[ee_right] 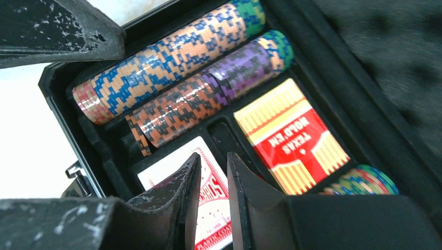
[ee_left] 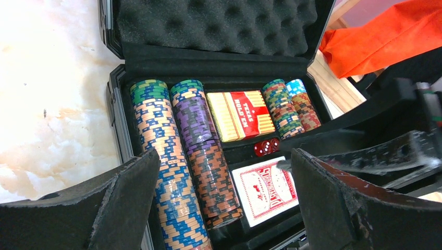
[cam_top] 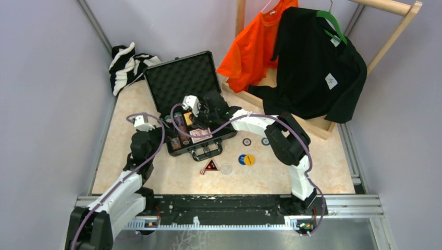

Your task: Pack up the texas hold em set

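The black briefcase (cam_top: 180, 78) lies open at the table's middle left, its foam lid (ee_left: 219, 21) up. Rows of poker chips (ee_left: 156, 135) (ee_right: 156, 67), a red Texas Hold'em box (ee_left: 241, 114) (ee_right: 292, 135), a red-backed card deck (ee_left: 266, 187) (ee_right: 208, 182) and two red dice (ee_left: 267, 147) lie in its tray. My right gripper (ee_right: 214, 156) (cam_top: 195, 117) hovers just over the deck, its jaws a narrow gap apart with nothing between them. My left gripper (ee_left: 225, 156) stands wide open at the case's near left, empty. A blue and yellow disc (cam_top: 246, 159), a clear disc (cam_top: 226, 168) and the black-red triangle (cam_top: 210, 166) lie on the table.
Two more small discs (cam_top: 246, 141) (cam_top: 266, 141) lie right of the case. A striped cloth (cam_top: 127, 65) sits at the back left. An orange shirt (cam_top: 255, 47) and a black shirt (cam_top: 318, 67) hang from a wooden rack (cam_top: 385, 6) at the back right.
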{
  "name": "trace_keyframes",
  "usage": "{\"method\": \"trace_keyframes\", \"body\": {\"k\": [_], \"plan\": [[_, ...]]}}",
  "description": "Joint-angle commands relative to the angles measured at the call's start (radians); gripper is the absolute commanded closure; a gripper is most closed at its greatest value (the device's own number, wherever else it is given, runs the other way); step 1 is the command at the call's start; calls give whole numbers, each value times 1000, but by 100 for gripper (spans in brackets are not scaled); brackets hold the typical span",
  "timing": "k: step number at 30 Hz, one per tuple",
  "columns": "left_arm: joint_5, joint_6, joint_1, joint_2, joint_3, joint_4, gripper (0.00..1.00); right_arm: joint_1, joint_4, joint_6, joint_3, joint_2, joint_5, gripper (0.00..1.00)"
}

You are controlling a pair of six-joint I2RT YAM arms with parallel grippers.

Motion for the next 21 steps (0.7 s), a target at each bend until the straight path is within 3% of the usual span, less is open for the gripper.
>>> {"method": "trace_keyframes", "body": {"k": [1, 4, 6, 9, 11, 17, 21], "plan": [[10, -6, 5, 1, -20, 51, 1, -32, 162, 95, -92, -159, 96, 75], [-3, -35, 3, 12, -21, 77, 0, -47, 250, 246, -190, -240, 355, 72], [49, -20, 2, 40, 8, 73, 0, -72, 192, 327, -211, -283, 436, 49], [90, -49, -25, 112, 84, 0, 0, -86, 48, 354, -239, -352, 575, 39], [39, -46, -82, 155, 136, -55, 0, -87, -49, 378, -261, -408, 696, 32], [-287, 55, -361, 213, 311, -252, 0, -123, -257, 598, -395, -583, 843, 28], [-359, 97, -419, 206, 415, -370, 0, -148, -324, 681, -498, -660, 828, 24]]}}
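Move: The loose chip off the case's near right corner lies some 22 cm to the right of the right hand, about 6 cm back and 10 cm below. A second chip is about 7 cm farther right, level with it; the blue and yellow buttons are 8 cm nearer the base than the first chip. From the left hand, the card deck is about 14 cm right, 2 cm back and 10 cm down, with the Texas Hold'em box 12 cm right and 5 cm ahead of the hand, and the purple stack 8 cm right, level ahead. Towards the loose chip the empty right hand swings out of the case, about 22 cm to the right, rising some 5 cm and bowing forward before coming back, while it turns about 60 degrees clockwise and its fingers open wide. The left hand, still wide open, sweeps roughly 10 cm right over the case towards the card deck, dipping slightly, then lifting. ##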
